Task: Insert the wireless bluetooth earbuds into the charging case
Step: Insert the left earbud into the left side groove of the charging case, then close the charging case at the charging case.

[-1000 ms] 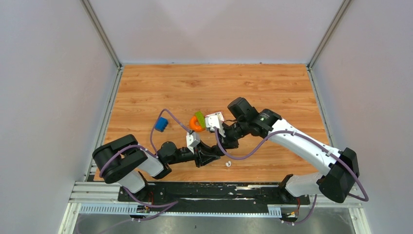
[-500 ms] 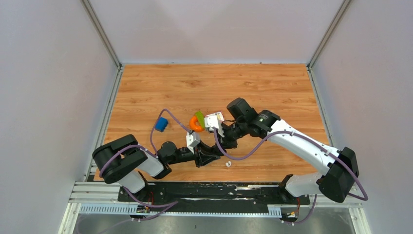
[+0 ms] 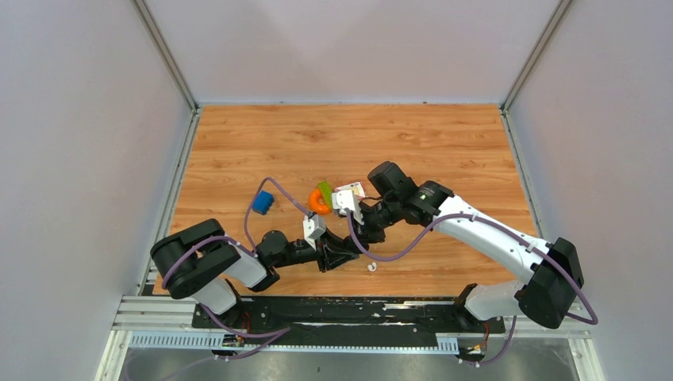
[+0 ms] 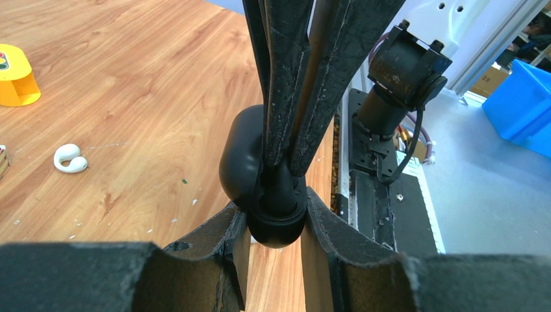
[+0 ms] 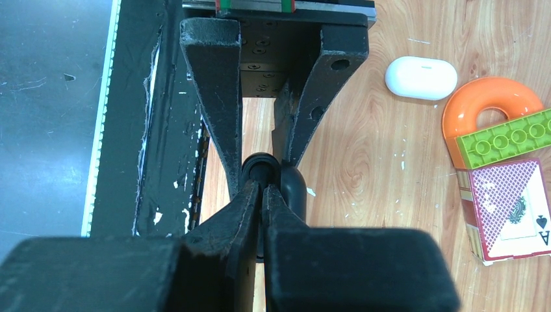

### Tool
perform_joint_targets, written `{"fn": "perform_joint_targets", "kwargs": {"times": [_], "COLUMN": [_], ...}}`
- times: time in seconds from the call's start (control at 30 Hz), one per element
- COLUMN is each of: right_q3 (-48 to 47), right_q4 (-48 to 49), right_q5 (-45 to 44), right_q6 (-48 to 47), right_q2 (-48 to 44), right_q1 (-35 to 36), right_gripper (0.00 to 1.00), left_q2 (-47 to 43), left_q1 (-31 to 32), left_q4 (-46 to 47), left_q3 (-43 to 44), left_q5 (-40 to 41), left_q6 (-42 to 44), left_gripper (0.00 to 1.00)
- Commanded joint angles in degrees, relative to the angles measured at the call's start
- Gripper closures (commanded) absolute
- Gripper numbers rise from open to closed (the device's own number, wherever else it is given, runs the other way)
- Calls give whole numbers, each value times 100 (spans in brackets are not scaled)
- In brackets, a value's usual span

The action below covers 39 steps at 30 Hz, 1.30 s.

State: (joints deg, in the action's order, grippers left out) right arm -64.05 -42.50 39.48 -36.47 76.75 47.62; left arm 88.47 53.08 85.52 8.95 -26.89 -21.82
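A black earbud (image 4: 278, 224) is clamped at its round end between my left gripper's (image 4: 276, 208) fingers, a little above the table; its oval end (image 4: 243, 156) sticks out to the side. My right gripper (image 5: 263, 188) comes down on it from above, its jaws shut and their tips against the earbud's narrow middle. They pinch it. In the top view both grippers (image 3: 353, 244) meet at the near middle of the table. A white earbud (image 3: 371, 267) lies loose just beside them, also in the left wrist view (image 4: 70, 158). A white charging case (image 5: 421, 78) lies closed on the wood.
An orange ring (image 5: 487, 107), a green brick (image 5: 503, 140) and a playing-card box (image 5: 513, 208) sit together beyond the grippers. A blue brick (image 3: 263, 202) lies further left, a yellow block (image 4: 14, 75) at the left wrist view's edge. The table's near rail (image 3: 317, 305) runs close behind the grippers.
The right arm has edged slightly to the left, toward the left gripper. The left arm and the loose white earbud have not moved.
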Motion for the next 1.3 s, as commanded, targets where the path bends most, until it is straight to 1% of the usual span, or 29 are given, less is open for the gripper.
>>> {"fn": "perform_joint_targets", "kwargs": {"times": [0.0, 0.3, 0.57, 0.67, 0.8, 0.87, 0.9, 0.93, 1.07, 1.13, 1.17, 1.27], "right_q3": [32, 46, -50, -169, -531, -533, -435, -308, 282, 490, 596, 857], "right_q4": [193, 191, 78, -123, -711, -766, -625, -501, -158, -73, -10, 170], "right_q5": [33, -16, 0, 140, 301, 337, 291, 292, 470, 436, 390, 356], "right_q6": [87, 76, 78, -16, -378, -478, -391, -320, -324, -398, -435, -531], "right_q2": [4, 33, -194, -337, -612, -767, -845, -921, -1164, -1239, -1261, -1258], "right_q1": [54, 79, 81, 80, 37, -48, -126, -243, -572, -585, -587, -586], "right_gripper": [99, 93, 79, 78, 77, 74, 71, 65, 35, 28, 23, 19], "left_q2": [-162, -163, -152, -146, -107, -95, -89, -84, -91, -71, -70, -65], "left_q1": [-35, -41, -43, -43, -43, -43, -43, -48, -43, -43, -43, -43], "left_q4": [660, 662, 659, 659, 664, 659, 664, 656, 664, 663, 664, 656], "left_q3": [45, 48, 47, 50, 61, 71, 77, 75, 76, 88, 93, 99], "left_q5": [-31, -26, -35, -27, -35, -43, -44, -52, -58, -80, -114, -187], "left_q6": [-6, -2, 1, 5, -6, -6, -14, -8, 13, 16, 24, 80], "left_gripper": [100, 100, 100, 100, 100, 100, 100, 100, 100, 100, 100, 100]}}
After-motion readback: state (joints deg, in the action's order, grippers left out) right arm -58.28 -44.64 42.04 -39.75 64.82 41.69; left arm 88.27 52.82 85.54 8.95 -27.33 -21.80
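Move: The charging case, held open in the left hand, has its middle about 2 cm below the right fingertips and 1 cm to their right; those tips are already at its left groove with the earbud. On the table, roughly 15 cm lower, a white curl lies some 5 cm back and 5 cm right of the right hand, and the white case about 6 cm ahead and 12 cm left. From the left hand, the charging case's middle is about 3 cm right, nearly level. The left earbud is let go at the charging case's left groove: the right hand stays almost in place while its closed fingers begin to part, then comes free upward about 5 cm and draws off to the right some 4 cm, dipping again by about 3 cm at the end as the fingers spread wide. The left hand keeps the charging case still throughout. ##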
